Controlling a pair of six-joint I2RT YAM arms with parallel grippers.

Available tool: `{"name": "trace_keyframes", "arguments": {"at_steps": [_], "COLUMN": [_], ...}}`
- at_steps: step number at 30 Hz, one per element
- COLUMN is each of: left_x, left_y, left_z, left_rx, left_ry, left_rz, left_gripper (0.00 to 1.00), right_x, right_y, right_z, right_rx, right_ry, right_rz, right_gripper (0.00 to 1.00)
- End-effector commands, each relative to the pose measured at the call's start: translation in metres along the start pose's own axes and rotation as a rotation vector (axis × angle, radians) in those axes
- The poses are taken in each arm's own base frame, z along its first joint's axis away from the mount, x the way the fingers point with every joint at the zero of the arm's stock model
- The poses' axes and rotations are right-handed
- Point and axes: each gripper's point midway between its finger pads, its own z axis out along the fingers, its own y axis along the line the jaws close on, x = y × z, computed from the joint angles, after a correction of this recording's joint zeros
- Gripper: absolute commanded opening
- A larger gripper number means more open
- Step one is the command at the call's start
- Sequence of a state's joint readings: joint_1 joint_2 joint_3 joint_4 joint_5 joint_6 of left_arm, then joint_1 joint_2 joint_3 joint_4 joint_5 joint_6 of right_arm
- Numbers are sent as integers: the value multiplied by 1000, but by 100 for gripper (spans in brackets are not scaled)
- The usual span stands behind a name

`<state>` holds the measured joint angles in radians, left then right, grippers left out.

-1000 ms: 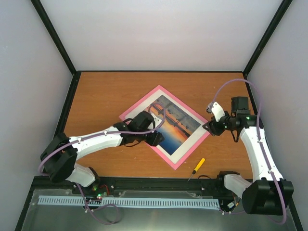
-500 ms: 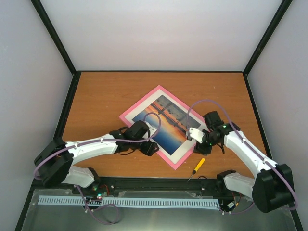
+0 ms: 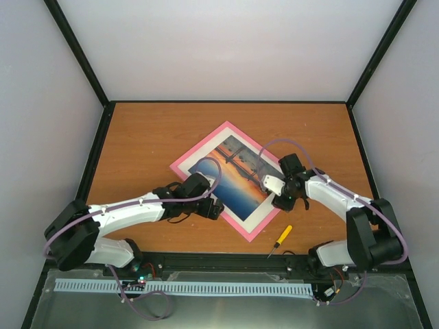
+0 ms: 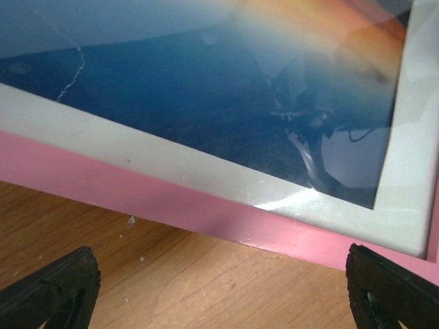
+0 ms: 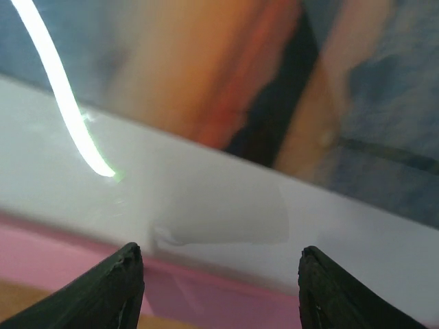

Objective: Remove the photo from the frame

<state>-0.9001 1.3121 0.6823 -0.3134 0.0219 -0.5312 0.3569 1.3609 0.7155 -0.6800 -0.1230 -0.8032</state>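
Note:
The frame (image 3: 199,144), thin and pink, lies flat and turned like a diamond in the middle of the table. In it sits the photo (image 3: 236,175), an orange sunset over blue water, inside a white mat (image 3: 264,216). My left gripper (image 3: 213,209) is at the frame's near-left edge. In the left wrist view it (image 4: 219,293) stands wide open over bare wood, just short of the pink edge (image 4: 171,200). My right gripper (image 3: 278,198) is at the near-right edge. It (image 5: 219,288) is open, its fingertips (image 5: 120,284) straddling the pink edge (image 5: 68,250) and mat (image 5: 226,199), holding nothing.
A yellow-handled screwdriver (image 3: 281,238) lies on the wooden table (image 3: 137,137) just right of the frame's lower corner. Black rails border the table, with grey walls on three sides.
My left gripper drew back from over the photo to the frame's near-left edge and opened wide. My right arm swung in from the right to the frame's near-right edge.

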Motion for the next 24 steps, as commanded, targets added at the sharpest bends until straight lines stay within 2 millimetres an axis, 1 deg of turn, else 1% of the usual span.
{"name": "trace_keyframes", "arguments": {"at_steps": [1,3,4,6,8,9,11,15,16,19,21,22,24], "left_x": [-10,-10,-10,-8,-5,-5,-2,7,11,12,17,16,16], "left_y": [10,17,21,25,22,20,13,2,-1,-13,-21,-28,-40], "left_z": [0,2,3,7,10,11,14,18,19,23,29,33,40], "left_rx": [-60,-76,-81,-69,-41,-28,19,90,99,137,161,191,242], "left_ry": [-16,-9,-5,4,5,4,16,32,39,30,54,58,74], "left_rz": [-91,-146,-174,-202,-206,-206,-203,-208,-204,-174,-158,-143,-116], "left_gripper": [97,96,96,94,91,89,81,73,73,72,72,72,72], "right_x": [-4,3,12,22,31,31,22,2,-3,-15,-19,-20,-19], "right_y": [-55,-77,-92,-119,-138,-142,-137,-117,-110,-88,-76,-71,-66], "right_z": [0,-4,-7,-15,-23,-28,-40,-63,-69,-81,-87,-90,-92], "right_rx": [181,219,240,275,281,264,221,168,140,64,35,28,23], "right_ry": [24,34,38,20,6,-12,-72,-196,-224,-296,-320,-328,-321], "right_rz": [76,133,185,271,342,366,372,378,381,393,397,392,395], "right_gripper": [61,61,61,61,60,60,59,60,60,60,60,60,60]}}
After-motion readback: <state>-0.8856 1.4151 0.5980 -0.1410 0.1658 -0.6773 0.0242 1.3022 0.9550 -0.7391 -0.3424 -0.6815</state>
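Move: The frame's right corner lies about 8 cm ahead and 7 cm to the right of the right hand, some 2 cm lower; the photo's middle is 7 cm ahead and 12 cm left of that hand, the screwdriver about 10 cm back and level sideways. From the left hand, the frame's near corner is roughly 8 cm back and 9 cm right, some 6 cm below, with the photo's middle about 8 cm ahead and 6 cm right. Forward and to the right, the right hand sweeps low about 14 cm out past the frame's right corner, then climbs some 9 cm while easing back and left above it, half open and turned about 20 degrees clockwise. The left hand reaches slightly forward and left, then draws back and right while sinking about 4 cm beside the near-left edge, tipping roughly 10 degrees and partly closing its fingers. ##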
